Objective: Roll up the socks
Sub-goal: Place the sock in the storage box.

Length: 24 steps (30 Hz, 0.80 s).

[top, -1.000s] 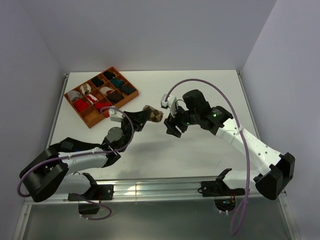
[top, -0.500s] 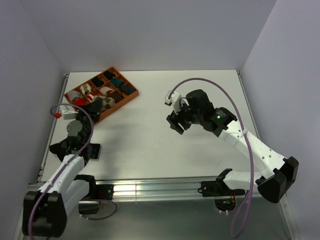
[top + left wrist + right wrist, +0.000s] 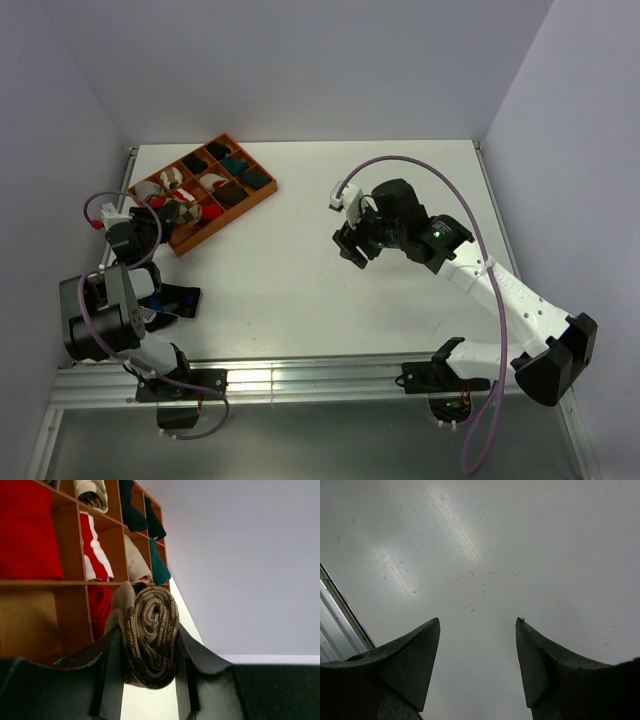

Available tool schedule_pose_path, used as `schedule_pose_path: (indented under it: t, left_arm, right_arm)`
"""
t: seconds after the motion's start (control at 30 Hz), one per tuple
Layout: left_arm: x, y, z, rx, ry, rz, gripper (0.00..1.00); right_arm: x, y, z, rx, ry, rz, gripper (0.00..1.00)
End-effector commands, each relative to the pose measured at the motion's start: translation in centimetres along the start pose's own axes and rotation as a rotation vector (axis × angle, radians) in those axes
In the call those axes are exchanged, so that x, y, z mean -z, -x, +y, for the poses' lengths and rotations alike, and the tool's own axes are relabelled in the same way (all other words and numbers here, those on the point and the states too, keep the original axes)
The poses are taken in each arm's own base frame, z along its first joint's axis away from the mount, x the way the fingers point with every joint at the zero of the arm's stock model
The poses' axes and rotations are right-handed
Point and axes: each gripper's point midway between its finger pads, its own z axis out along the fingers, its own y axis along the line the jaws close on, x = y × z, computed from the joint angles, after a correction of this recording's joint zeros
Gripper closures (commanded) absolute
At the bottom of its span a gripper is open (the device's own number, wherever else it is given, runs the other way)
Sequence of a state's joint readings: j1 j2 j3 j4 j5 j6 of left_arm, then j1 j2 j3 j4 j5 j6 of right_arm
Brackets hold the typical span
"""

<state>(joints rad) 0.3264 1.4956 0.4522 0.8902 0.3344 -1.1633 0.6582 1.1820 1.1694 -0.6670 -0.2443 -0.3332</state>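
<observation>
The tan-and-brown argyle sock [image 3: 150,635] is rolled into a tight coil. My left gripper [image 3: 147,672] is shut on it, one finger on each side. In the top view the left gripper [image 3: 170,218] holds the roll [image 3: 182,212] at the near left part of the orange tray [image 3: 262,193]. A red roll with white stripes [image 3: 92,555] lies in a tray compartment; I cannot tell whether it carries a patch. My right gripper [image 3: 350,250] is open and empty over the middle of the table, and the right wrist view [image 3: 477,625] shows only bare table between its fingers.
The tray's compartments [image 3: 75,583] hold black, teal, white and plain red rolls [image 3: 25,535]. The tray stands at the table's back left. A metal rail [image 3: 320,375] runs along the near edge. Grey walls close in the left, back and right.
My left arm has swung from the table's middle to the far left, carrying the rolled argyle sock to the tray. My right gripper drew back slightly from the middle and has since held still.
</observation>
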Motion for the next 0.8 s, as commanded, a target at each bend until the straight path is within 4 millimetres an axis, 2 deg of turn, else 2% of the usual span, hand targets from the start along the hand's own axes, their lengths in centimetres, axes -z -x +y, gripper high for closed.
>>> schedule_pose_path:
  t: [0.0, 0.2, 0.37, 0.53, 0.77]
  left_arm:
    - [-1.1, 1.8, -3.0, -0.057, -0.153, -0.004, 1.00]
    - [-1.5, 1.4, 0.4, -0.026, -0.068, 0.022, 1.00]
    - [-1.4, 0.0, 3.9, 0.020, 0.017, 0.072, 1.00]
    - [-1.4, -1.0, 6.4, 0.055, 0.110, 0.101, 1.00]
    - [-1.2, -1.2, 9.2, 0.061, 0.272, 0.124, 1.00]
  right_arm:
    - [0.5, 1.1, -0.2, 0.006, -0.009, -0.056, 0.31]
    - [0.0, 0.5, -0.1, 0.010, 0.001, -0.035, 0.31]
    - [-0.2, 0.3, -0.1, 0.011, 0.005, -0.027, 0.31]
    - [-0.4, 0.0, 0.0, 0.013, 0.008, -0.016, 0.31]
    - [-1.0, -0.5, -0.1, 0.009, 0.010, 0.010, 0.32]
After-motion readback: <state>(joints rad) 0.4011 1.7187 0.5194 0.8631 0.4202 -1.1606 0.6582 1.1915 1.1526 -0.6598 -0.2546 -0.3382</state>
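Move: The left hand, fingers pointing nearly level forward, holds the rolled brown sock over the storage box. The empty near-corner compartment lies level with it in reach, about 3 cm left and 11 cm below. At similar depth, the small red sock is about 5 cm ahead, 3 cm right; the big red sock 6 cm ahead, 9 cm left; the red-white sock 9 cm ahead, 3 cm left. From the right hand, the compartment is some 15 cm ahead, 43 cm left, 19 cm below. Still gripping the rolled sock, the left hand sinks about 6 cm towards the empty compartment, easing 2 cm left. ##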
